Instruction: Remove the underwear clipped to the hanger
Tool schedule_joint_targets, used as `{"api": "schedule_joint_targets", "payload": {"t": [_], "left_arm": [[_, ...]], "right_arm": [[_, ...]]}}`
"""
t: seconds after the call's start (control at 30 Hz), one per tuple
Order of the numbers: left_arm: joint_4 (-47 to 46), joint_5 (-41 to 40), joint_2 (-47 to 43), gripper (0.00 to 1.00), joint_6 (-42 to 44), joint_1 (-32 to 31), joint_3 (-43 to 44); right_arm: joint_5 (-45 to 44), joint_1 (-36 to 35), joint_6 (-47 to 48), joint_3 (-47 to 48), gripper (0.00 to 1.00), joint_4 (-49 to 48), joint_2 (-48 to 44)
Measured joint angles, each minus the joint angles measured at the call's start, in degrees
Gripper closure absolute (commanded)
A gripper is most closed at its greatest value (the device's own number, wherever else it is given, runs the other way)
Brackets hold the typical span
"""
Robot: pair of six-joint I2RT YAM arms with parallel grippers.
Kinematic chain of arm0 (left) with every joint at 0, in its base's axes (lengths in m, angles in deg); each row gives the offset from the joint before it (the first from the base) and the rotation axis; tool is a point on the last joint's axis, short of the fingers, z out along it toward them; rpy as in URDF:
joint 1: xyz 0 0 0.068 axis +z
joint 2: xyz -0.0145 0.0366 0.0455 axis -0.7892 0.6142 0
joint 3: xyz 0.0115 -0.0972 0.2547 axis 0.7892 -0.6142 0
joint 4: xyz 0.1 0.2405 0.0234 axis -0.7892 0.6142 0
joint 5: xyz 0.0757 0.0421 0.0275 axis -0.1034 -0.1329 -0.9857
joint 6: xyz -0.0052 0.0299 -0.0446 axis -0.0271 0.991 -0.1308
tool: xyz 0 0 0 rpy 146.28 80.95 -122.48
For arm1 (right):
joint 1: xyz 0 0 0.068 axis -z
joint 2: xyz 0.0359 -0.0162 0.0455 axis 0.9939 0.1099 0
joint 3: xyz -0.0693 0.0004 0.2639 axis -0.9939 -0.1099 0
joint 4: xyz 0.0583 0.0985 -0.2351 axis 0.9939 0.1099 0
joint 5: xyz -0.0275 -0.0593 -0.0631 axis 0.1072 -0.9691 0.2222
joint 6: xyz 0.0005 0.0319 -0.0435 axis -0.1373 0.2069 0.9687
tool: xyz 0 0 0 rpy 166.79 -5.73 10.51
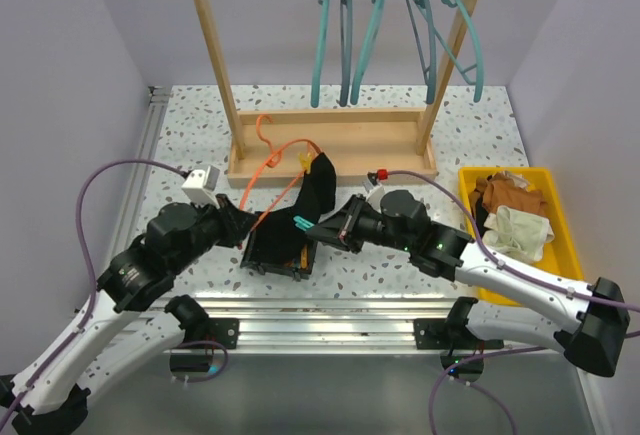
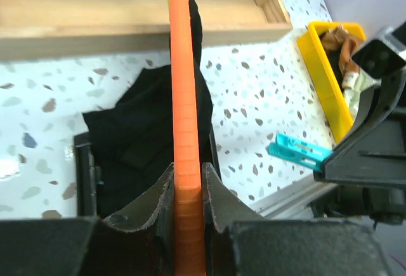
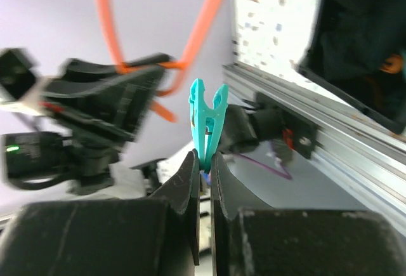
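Observation:
The orange hanger point(image 1: 268, 160) lies slanted from the wooden rack base toward me, and my left gripper point(image 1: 243, 225) is shut on its lower bar point(image 2: 184, 130). Black underwear point(image 1: 300, 205) hangs from a yellow clip point(image 1: 305, 159) on the hanger over a black box of clips. Just right of the cloth, my right gripper point(image 1: 318, 231) is shut on a loose teal clip point(image 3: 206, 120), also visible from above point(image 1: 302, 223). The cream-white brief point(image 1: 520, 231) lies in the yellow bin.
The yellow bin point(image 1: 472, 255) at the right also holds brown clothes point(image 1: 508, 193). A wooden rack point(image 1: 330, 145) with several teal hangers point(image 1: 345, 35) stands at the back. The open black box of clips stands under the black cloth, near the metal rail at the front edge.

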Motion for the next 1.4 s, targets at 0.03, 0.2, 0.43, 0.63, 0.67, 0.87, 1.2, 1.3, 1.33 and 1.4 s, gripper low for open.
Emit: {"api": "schedule_joint_targets", "payload": {"t": [0.03,0.2,0.43,0.63,0.67,0.87,1.2,1.3,1.33,1.4], "left_arm": [[1.01,-1.31,-0.20,1.00,0.26,0.00,0.98],[5.66,-7.39,-2.99,1.00,1.27,0.00,6.21],[7.78,-8.55,-5.09,1.00,1.79,0.00,8.81],[11.26,-9.44,-5.14,1.00,2.32,0.00,10.84],[11.78,-9.66,-5.14,1.00,2.40,0.00,11.61],[13.84,-10.05,-5.14,1.00,3.32,0.00,15.56],[14.64,-6.75,-5.33,1.00,3.93,0.00,15.87],[14.71,-5.42,-5.33,1.00,4.00,0.00,15.85],[14.69,-4.85,-5.33,1.00,4.13,0.00,15.82],[14.62,-3.61,-5.29,1.00,4.72,0.00,15.67]], "right_arm": [[0.11,0.00,1.42,0.94,1.00,2.51,-0.17],[0.57,0.00,8.94,3.02,1.00,14.14,-0.24],[1.53,-0.02,16.37,4.07,1.00,22.05,3.41],[1.75,-0.22,21.42,9.25,1.00,25.09,11.96],[1.73,-0.42,22.12,10.32,1.00,25.27,13.44],[1.31,-0.98,24.94,14.93,0.72,26.77,20.06],[1.14,-1.16,27.23,17.42,0.29,27.82,22.75],[0.94,-1.14,26.95,16.98,0.27,27.52,21.40],[0.74,-1.16,26.71,16.44,0.27,27.30,20.37],[-0.76,-1.16,25.99,14.91,0.27,27.47,17.29]]}}
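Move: The right hand, holding the teal clothespin, has the black box it is bound for some 7 cm to its left, 4 cm ahead and 21 cm below. The black underwear's middle is about 8 cm ahead, 5 cm left and 12 cm down; the yellow clothespin is some 14 cm ahead, 3 cm left, about level in height. From the left hand, gripping the orange hanger, that yellow clothespin is about 17 cm ahead and 13 cm right, and the box 8 cm ahead, 6 cm right, 20 cm down. Downward, drawing back a little at first, the right hand sinks about 12 cm towards the black box, its fingers tipping down by some 35 degrees, then opens to let go of the teal clothespin and starts to rise. The left hand keeps its grip on the hanger and carries it up about 7 cm, left and somewhat back. ##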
